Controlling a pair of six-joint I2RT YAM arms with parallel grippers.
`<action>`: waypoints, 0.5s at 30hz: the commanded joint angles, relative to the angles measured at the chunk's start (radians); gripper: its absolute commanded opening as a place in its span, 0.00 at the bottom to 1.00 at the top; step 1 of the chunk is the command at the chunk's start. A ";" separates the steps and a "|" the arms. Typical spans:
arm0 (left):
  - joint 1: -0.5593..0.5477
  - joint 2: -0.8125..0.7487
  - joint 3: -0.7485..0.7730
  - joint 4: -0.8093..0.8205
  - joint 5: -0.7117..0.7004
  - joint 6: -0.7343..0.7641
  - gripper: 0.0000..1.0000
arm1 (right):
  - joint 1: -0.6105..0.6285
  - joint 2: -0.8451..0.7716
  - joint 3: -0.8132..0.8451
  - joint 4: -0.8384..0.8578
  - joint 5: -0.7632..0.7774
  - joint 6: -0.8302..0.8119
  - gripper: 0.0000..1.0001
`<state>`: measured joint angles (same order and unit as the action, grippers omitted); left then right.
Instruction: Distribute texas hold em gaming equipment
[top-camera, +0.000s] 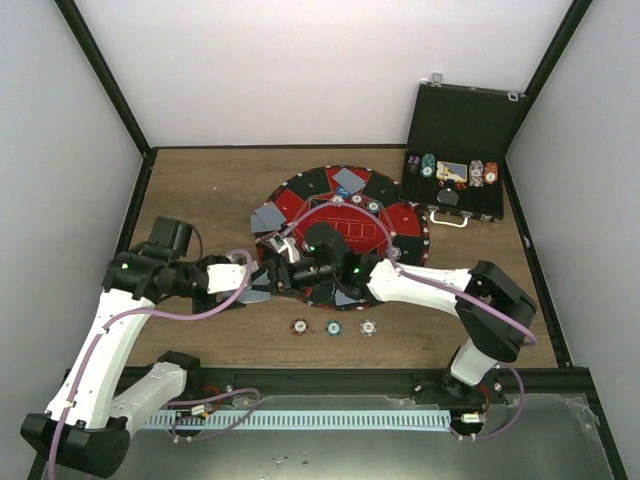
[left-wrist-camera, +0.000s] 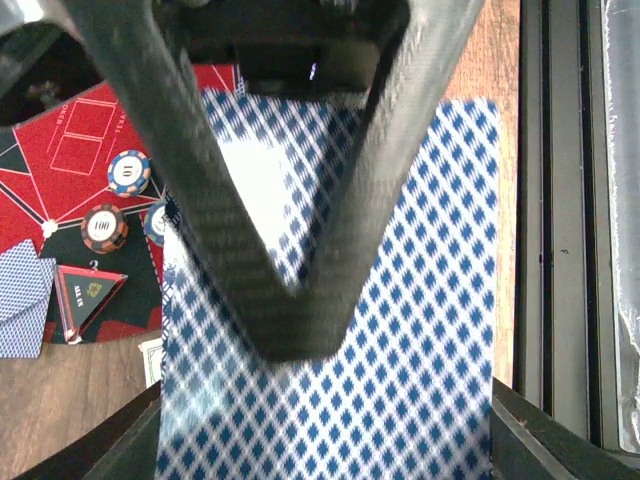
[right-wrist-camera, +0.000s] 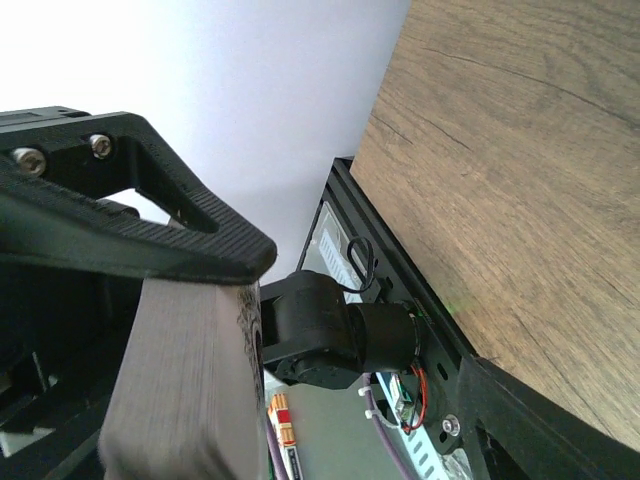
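Observation:
My left gripper (top-camera: 252, 287) is at the mat's near-left edge, shut on a deck of cards with blue-diamond backs; its fingers (left-wrist-camera: 295, 320) hold it by two sides. My right gripper (top-camera: 284, 270) is right beside it, turned on its side and closing on the same deck of cards (right-wrist-camera: 180, 380). Card pairs lie on the mat at the left (top-camera: 268, 217) and the far side (top-camera: 350, 180). Three striped chips (top-camera: 334, 327) lie in a row on the wood in front of the mat. Three chips (left-wrist-camera: 129, 172) and two cards (left-wrist-camera: 25, 300) show in the left wrist view.
The large round red-and-black mat (top-camera: 385, 225) covers the table's middle. The black hinged case (top-camera: 455, 140) stands open at the back right, with chips in its tray. A black frame rail (top-camera: 330, 375) runs along the near edge. White walls close in the sides.

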<state>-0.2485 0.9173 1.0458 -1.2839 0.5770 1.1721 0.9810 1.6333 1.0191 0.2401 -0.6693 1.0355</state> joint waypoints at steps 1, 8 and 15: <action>0.001 -0.012 0.032 -0.014 0.041 0.023 0.04 | -0.047 -0.047 -0.060 -0.024 0.029 0.008 0.73; 0.002 -0.015 0.025 -0.011 0.037 0.023 0.04 | -0.060 -0.111 -0.087 -0.029 0.036 0.009 0.59; 0.002 -0.013 0.025 -0.009 0.036 0.022 0.04 | -0.061 -0.196 -0.076 -0.058 0.057 0.003 0.28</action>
<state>-0.2485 0.9184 1.0458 -1.2881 0.5625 1.1751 0.9340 1.4940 0.9394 0.2340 -0.6579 1.0447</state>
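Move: The top card of the deck lies just above the right hand's point, some 3 cm up, about 1 cm to its left and 1 cm back, already shoved a little off the deck. Loose cards at the mat's left end lie about 24 cm ahead of the right hand and level sideways, and the red chip some 4 cm back and 9 cm right, both about 19 cm below. From the left hand, the top card is roughly 4 cm right and 1 cm down. The top card is dragged to the right off the deck by the right hand's upper finger, which already rests on its face; the hand travels about 3 cm right, then also rises some 2.5 cm. Its fingers close from wide to about a third open around the card's protruding end, while the left hand stays put and keeps its grip on the deck. ##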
